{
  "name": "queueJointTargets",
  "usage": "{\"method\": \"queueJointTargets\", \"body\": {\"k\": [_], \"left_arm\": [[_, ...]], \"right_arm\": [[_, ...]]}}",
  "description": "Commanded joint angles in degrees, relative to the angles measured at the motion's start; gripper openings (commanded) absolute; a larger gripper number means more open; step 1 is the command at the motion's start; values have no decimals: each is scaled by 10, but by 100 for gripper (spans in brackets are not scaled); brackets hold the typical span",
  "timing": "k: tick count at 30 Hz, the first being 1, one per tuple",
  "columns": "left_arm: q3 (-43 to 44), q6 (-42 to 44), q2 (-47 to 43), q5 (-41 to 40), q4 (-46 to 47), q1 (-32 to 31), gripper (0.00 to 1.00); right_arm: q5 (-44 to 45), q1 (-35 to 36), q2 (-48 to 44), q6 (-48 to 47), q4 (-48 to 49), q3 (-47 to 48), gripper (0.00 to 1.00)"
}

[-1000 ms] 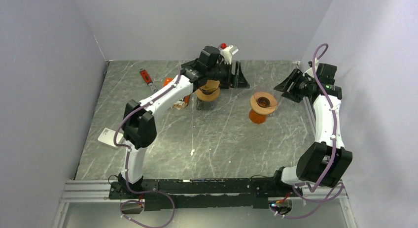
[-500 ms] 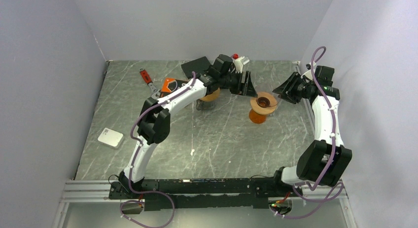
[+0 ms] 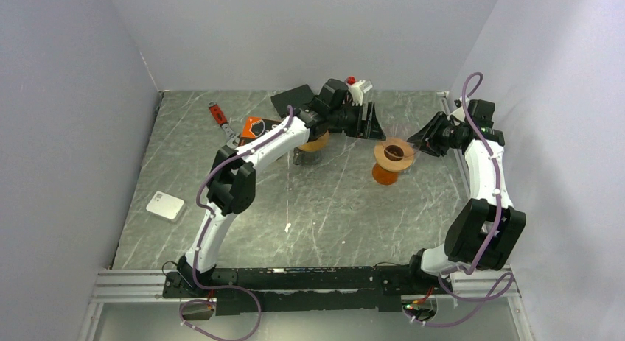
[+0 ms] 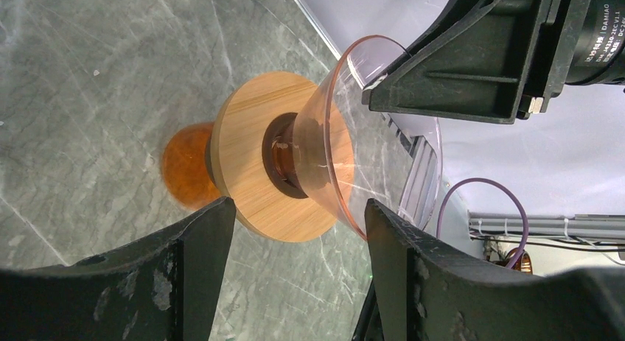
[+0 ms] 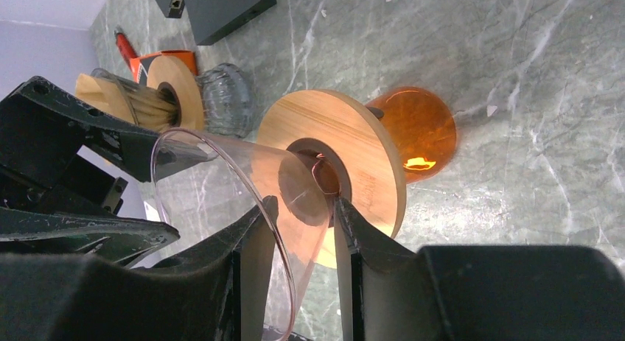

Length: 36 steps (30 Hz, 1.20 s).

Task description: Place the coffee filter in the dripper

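Observation:
The dripper (image 3: 390,158), a clear cone on a wooden collar over an orange glass base, stands right of centre. It also shows in the left wrist view (image 4: 280,164) and the right wrist view (image 5: 346,164). My right gripper (image 3: 419,142) (image 5: 302,205) straddles the cone's wall, one finger inside and one outside at the rim, not fully shut. My left gripper (image 3: 371,124) (image 4: 298,208) is open and empty just left of the dripper. Brown coffee filters (image 3: 315,141) (image 5: 133,105) stand in a glass holder behind my left forearm.
A black box (image 3: 291,98) lies at the back, with an orange packet (image 3: 254,125) and a red-handled tool (image 3: 217,114) to its left. A small white device (image 3: 165,205) lies near the left wall. The right wall is close behind my right arm.
My left gripper has moved slightly closer to the dripper's left side, with nothing in it. My right gripper stayed at the dripper's rim, shifting slightly.

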Motion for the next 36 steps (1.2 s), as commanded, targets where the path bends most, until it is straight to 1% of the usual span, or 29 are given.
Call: {"method": "queueJointTargets", "body": {"k": [1, 3, 5, 9, 11, 12, 15, 17, 19, 22, 24, 27, 29, 31, 33, 36], "left_arm": [[26, 8, 6, -7, 5, -1, 71], [27, 10, 3, -6, 8, -1, 71], [29, 15, -1, -2, 18, -2, 73], [40, 52, -20, -2, 17, -1, 78], [37, 81, -41, -17, 15, -2, 80], [31, 97, -56, -27, 16, -1, 82], [-7, 154, -111, -75, 26, -1, 87], [-43, 190, -156, -117, 36, -1, 89], [-81, 224, -202, -166, 39, -1, 92], [-144, 276, -263, -238, 29, 2, 95], [-180, 306, -297, -300, 17, 5, 96], [-231, 320, -346, -365, -17, 23, 98], [-274, 305, -376, -383, -38, 49, 98], [-322, 280, -409, -381, -52, 93, 98], [-371, 246, -444, -385, -61, 129, 98], [-441, 218, -491, -373, -69, 183, 98]], "right_arm": [[8, -2, 3, 2, 3, 3, 38], [4, -2, -2, -2, 3, 5, 38], [-5, -2, -13, -6, 7, 11, 40], [-1, -2, -53, -5, 13, 35, 63], [6, -2, -72, -3, 15, 49, 75], [10, -2, -82, -2, 16, 56, 80], [20, -1, -104, 3, 19, 71, 93], [23, 0, -116, 5, 23, 77, 98], [25, 7, -124, 7, 28, 81, 99], [27, 23, -130, 7, 36, 88, 99], [33, 43, -132, 10, 43, 91, 99], [48, 78, -130, 11, 54, 96, 99], [65, 101, -122, 8, 55, 105, 99], [72, 118, -113, 4, 52, 116, 99], [72, 126, -109, 3, 53, 120, 99], [70, 133, -105, 5, 58, 120, 99]]}}
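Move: The pack of coffee filters lies about 33 cm to the left hand's left, 6 cm farther out and 19 cm below. The filter-lined dripper is on the way, some 20 cm left, 4 cm out and 8 cm down; the clear dripper is 5 cm right, 2 cm back and 5 cm below. From the right hand, the filters are about 42 cm left, 8 cm out and 17 cm down, and the clear dripper 4 cm left, level ahead, 4 cm lower. The right fingers open wide and let go of the clear dripper's rim; that hand rises about 12 cm, tilting its fingertips up some 20 degrees, then drifts left. The left hand backs off the same rim, opening fully, arcs up and sweeps about 27 cm left towards the filter pack, sinking late, its fingers swinging from rightward to mostly forward. ##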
